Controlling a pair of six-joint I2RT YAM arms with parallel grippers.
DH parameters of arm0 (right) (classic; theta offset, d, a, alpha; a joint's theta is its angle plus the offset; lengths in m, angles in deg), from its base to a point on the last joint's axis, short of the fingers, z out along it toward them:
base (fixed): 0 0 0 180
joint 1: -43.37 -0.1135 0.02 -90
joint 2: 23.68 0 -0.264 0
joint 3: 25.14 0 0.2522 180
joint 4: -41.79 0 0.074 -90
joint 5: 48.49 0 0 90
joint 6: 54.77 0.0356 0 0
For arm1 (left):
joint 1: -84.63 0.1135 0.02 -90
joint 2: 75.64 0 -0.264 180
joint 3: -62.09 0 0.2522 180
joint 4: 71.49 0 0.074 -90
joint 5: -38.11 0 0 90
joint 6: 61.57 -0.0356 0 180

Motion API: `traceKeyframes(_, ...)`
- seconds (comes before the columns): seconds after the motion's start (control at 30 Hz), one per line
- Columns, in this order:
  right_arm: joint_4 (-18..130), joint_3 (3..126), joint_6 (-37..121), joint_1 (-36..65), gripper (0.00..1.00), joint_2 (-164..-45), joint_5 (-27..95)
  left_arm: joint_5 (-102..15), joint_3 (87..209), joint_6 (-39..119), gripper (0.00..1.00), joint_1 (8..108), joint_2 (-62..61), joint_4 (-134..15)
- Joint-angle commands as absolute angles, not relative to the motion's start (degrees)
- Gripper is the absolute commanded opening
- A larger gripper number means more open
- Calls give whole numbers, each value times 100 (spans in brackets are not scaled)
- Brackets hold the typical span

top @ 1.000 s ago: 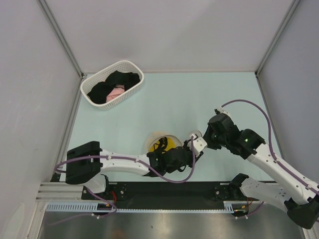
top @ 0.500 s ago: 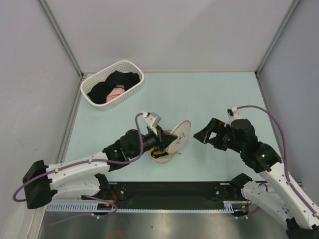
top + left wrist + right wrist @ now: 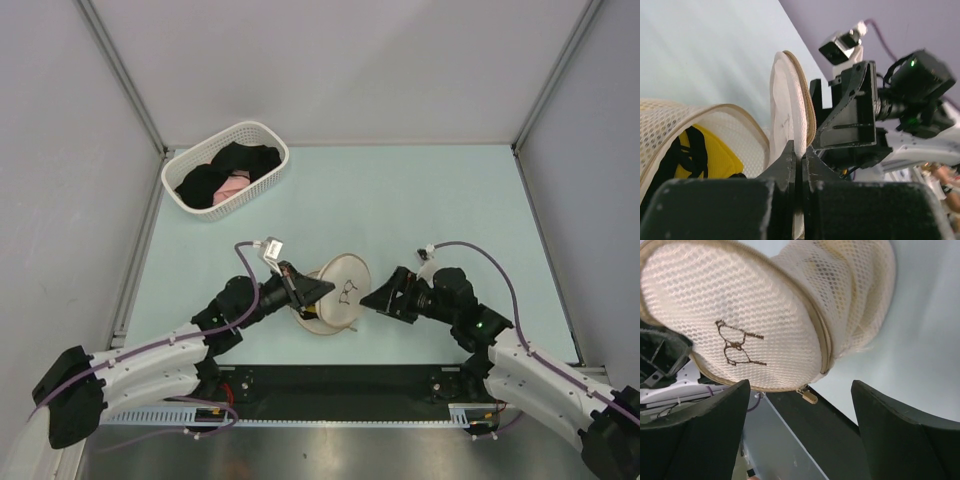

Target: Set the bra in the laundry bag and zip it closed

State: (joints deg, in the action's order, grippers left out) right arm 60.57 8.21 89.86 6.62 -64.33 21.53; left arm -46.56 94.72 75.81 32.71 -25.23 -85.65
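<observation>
The laundry bag (image 3: 338,300) lies near the front middle of the table, its upper half (image 3: 735,335) with the dark bra icon tilted up off the lower half (image 3: 715,125). The yellow bra (image 3: 715,157) with black straps sits inside the lower half. My left gripper (image 3: 320,290) is shut on the mesh edge of the raised half (image 3: 790,100). My right gripper (image 3: 373,300) stands open just to the right of the bag, nothing between its fingers. In the right wrist view the beige zipper pull (image 3: 808,396) hangs at the rim, between and beyond the open fingers (image 3: 705,440).
A white slotted basket (image 3: 262,178) holding black and pink garments stands at the back left. Grey walls close in the pale green table (image 3: 440,200) on three sides. The black base rail (image 3: 330,385) runs along the near edge.
My left gripper has closed on the upper half's edge and now holds it tilted up. My right gripper has opened, let go and drawn in low beside the bag's right.
</observation>
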Motion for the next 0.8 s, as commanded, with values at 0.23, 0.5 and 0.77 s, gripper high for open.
traceKeyframes(0.23, 2947, -285, 9930, -4, 82, -6929, 2596, -4152, 8693, 9171, 0, 4103, -2739, -10088)
traceKeyframes(0.5, 1839, -312, 9930, -119, 71, -7868, 2648, -3835, 8491, 9435, 0, 4200, -2440, -10563)
traceKeyframes(0.77, 846, -312, 9930, -172, 50, -8652, 2596, -3739, 8297, 9602, 0, 4297, -2396, -10722)
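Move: The right hand, open, goes for the zipper seam's near end on the laundry bag, about 6 cm to its left, 2 cm back and 4 cm down. The zipper pull hangs roughly 4 cm left, 5 cm back and 5 cm below. The bra, inside the bag, is about 13 cm left, level fore-and-aft and 6 cm down. From the left hand, which already holds the bag's lid, the seam end is about 4 cm right, 4 cm back and 9 cm down. Leftward and down the right hand closes on the near end of the zipper seam, some 5 cm in all, dropping first and then sliding left almost level, its wrist rolling about 10 degrees. Its fingers narrow from nearly wide open to a little over half, straddling the seam without shutting. The left hand keeps its pinch on the lid, carrying it about 2.5 cm left, ending slightly lower and rolling nearly 20 degrees. ##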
